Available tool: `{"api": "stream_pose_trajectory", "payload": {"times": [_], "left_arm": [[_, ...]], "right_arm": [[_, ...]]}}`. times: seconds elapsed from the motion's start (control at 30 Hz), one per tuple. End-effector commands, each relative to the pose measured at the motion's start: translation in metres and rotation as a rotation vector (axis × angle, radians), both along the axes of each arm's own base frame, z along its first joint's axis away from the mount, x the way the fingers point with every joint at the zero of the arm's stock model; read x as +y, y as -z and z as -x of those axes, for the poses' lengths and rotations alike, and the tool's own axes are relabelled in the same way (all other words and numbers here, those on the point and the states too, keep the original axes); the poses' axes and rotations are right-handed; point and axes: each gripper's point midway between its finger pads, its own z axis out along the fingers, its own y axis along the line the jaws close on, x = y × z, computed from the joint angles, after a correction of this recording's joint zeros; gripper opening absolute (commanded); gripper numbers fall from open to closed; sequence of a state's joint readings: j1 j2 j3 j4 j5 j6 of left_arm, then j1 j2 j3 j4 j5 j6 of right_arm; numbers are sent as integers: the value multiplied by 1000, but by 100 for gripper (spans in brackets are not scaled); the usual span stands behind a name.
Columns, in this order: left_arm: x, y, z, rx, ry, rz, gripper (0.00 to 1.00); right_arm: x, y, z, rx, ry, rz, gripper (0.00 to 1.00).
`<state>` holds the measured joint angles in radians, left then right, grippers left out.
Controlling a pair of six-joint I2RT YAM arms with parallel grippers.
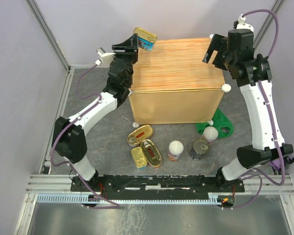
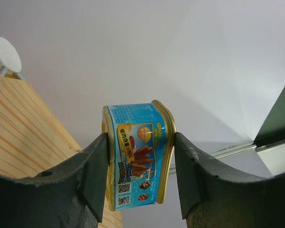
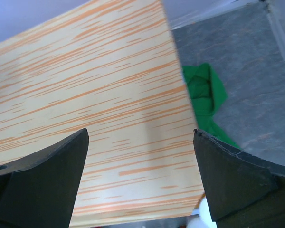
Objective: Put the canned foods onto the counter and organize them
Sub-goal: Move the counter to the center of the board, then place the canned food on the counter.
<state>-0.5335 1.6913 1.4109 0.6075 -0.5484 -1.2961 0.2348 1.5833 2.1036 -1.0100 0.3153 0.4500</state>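
Observation:
My left gripper (image 1: 141, 42) is shut on a rectangular gold tin with a blue label (image 1: 145, 37), held on edge over the far left corner of the counter (image 1: 176, 63). The left wrist view shows the tin (image 2: 137, 156) pinched between both pads, beside the striped top (image 2: 23, 128). My right gripper (image 1: 213, 51) hangs open over the counter's far right corner with nothing in it. In the right wrist view only the plank top (image 3: 85, 95) lies between its fingers. Two oval tins (image 1: 139, 135) (image 1: 151, 152), a rectangular tin (image 1: 138, 157), a white-lidded can (image 1: 176, 150) and a dark can (image 1: 200, 149) lie on the floor before the counter.
A green cloth (image 1: 216, 125) lies at the counter's near right foot with another white-lidded can (image 1: 211, 133) on it; the cloth (image 3: 204, 95) also shows beyond the counter's edge. White knobs (image 1: 226, 88) mark the counter's corners. Grey walls and metal rails enclose the workspace.

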Motion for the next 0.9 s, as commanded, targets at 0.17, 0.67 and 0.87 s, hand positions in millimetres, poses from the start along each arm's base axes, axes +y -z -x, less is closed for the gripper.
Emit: {"api": "stream_pose_trajectory", "payload": {"times": [0.17,0.67,0.87], "left_arm": [[18,-81,43,-173,20,138,3],[10,-64,56,-130,74,225,3],[8,-63,58,-121,85,239,3]], "right_arm": [[91,-57,5,-168,-274,-461,98],[180,-59,-36,-127,-460,-934,98],[202,-54,-42,-100,-488,-989,98]]}}
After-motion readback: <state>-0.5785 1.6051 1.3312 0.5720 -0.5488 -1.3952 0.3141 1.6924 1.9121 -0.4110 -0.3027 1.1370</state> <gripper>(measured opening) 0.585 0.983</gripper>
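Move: The blue can is already in my left fingers, its middle about 3 cm right of that hand. From my empty, open right hand the can lies some 28 cm to the left, 10 cm ahead and about 3 cm higher. Between them is the counter: its top's middle is roughly 13 cm left of my right hand, 2 cm ahead and 9 cm below, its near right corner knob 9 cm back, 6 cm right and just as low. I swing my right hand some 18 cm to the left above the counter's top towards the blue can, lifting a little at first and then reaching forward, while I roll that wrist about 50 degrees, left side up, and turn it counter-clockwise; its fingers stay wide open. My left hand keeps its grip on the can and draws it back about 3 cm, bobbing up and down again. ##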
